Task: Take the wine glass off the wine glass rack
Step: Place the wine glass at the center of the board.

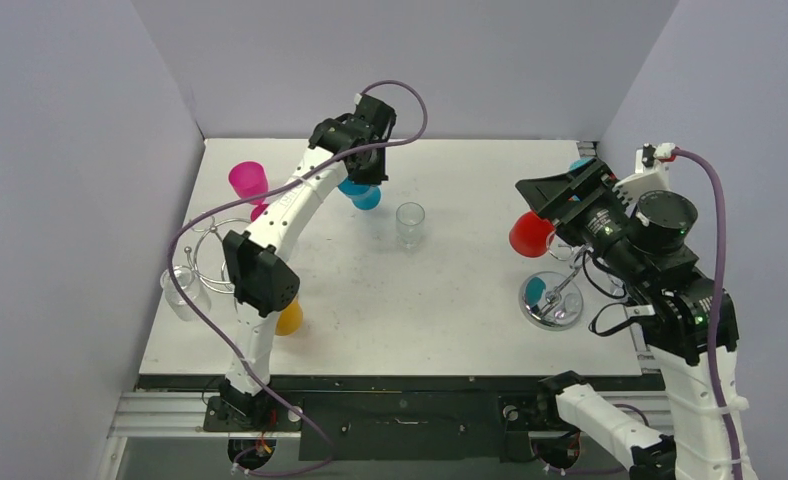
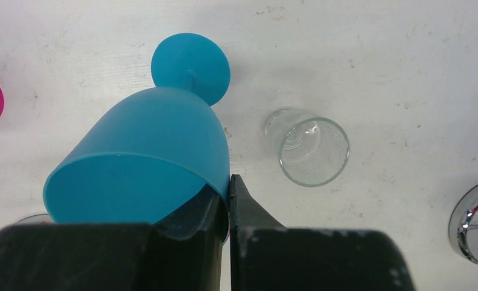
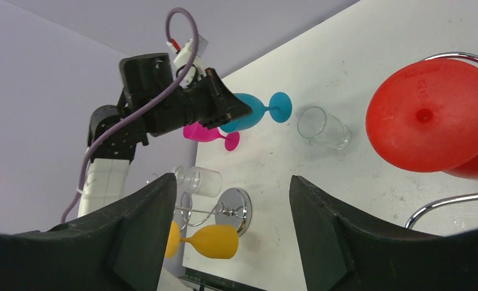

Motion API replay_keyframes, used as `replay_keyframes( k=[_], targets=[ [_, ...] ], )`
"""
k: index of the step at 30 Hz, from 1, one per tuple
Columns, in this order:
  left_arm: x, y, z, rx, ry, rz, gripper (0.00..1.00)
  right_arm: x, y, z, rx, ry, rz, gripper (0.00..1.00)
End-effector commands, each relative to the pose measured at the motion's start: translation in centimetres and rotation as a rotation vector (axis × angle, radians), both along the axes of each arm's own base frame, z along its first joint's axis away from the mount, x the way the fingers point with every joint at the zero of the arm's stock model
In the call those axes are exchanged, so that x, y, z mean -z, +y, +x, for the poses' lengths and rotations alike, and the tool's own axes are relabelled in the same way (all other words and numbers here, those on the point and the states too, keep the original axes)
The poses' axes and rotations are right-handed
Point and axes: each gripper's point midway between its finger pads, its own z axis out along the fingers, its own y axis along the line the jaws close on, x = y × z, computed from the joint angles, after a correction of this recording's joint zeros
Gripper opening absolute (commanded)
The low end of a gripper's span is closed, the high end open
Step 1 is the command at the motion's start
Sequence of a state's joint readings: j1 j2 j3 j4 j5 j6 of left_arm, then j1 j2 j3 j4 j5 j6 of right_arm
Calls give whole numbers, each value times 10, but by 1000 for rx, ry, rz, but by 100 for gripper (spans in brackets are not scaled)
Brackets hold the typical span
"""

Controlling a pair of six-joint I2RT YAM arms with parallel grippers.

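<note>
My left gripper (image 1: 363, 172) is shut on the rim of a blue wine glass (image 2: 141, 159), one finger inside the bowl and one outside. The glass tilts over the back middle of the table (image 1: 440, 330), with its foot (image 2: 190, 64) low by the surface. A red wine glass (image 1: 530, 234) hangs upside down on the right wine glass rack (image 1: 552, 300). My right gripper (image 1: 537, 193) is open just above and beside the red wine glass (image 3: 430, 115), holding nothing. The rack's wire (image 3: 461, 200) curves under that glass.
A clear glass (image 1: 410, 222) stands right of the blue one. A magenta glass (image 1: 248, 180) is on the table at back left. The left rack (image 1: 215, 255) carries a clear glass (image 1: 182, 290) and a yellow glass (image 1: 288, 318). Walls close in on both sides.
</note>
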State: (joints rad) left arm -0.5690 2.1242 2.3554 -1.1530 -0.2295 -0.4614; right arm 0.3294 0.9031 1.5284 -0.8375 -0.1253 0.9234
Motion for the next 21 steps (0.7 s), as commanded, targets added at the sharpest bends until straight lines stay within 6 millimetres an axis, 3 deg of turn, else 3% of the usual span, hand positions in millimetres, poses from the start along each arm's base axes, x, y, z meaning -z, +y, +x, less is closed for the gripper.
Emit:
replay_keyframes(
  k=[1, 9, 21],
  targets=[
    [-1, -1, 9, 10, -26, 31, 0, -13, -7, -16, -8, -49, -51, 64],
    [35, -9, 14, 17, 40, 49, 0, -9, -8, -21, -13, -38, -50, 64],
    [65, -12, 18, 28, 87, 82, 6, -1, -10, -26, -9, -27, -52, 64]
  ],
)
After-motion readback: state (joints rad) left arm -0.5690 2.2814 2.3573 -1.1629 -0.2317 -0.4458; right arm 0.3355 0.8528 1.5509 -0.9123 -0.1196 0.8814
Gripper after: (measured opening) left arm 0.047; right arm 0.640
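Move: The left gripper still holds the blue wine glass by the right side of its rim. Its spot on the board lies about 23 cm below the gripper, 2 cm ahead and 3 cm to its left. The clear tumbler stands about 3 cm back and 8 cm right of the gripper, 18 cm lower; the pink glass stands about 4 cm ahead and 27 cm left. From the right hand, that spot is roughly 23 cm ahead, 30 cm left and 44 cm down. Lower the left gripper almost straight down, about 8 cm, quickly at first and then slower, bringing the blue wine glass's foot to the board left of the clear tumbler. Tip the fingers some 10 degrees more steeply downward on the way, and begin to ease the pinch on the rim near the bottom. Let the empty right gripper, still open, draw back about 2 cm. ##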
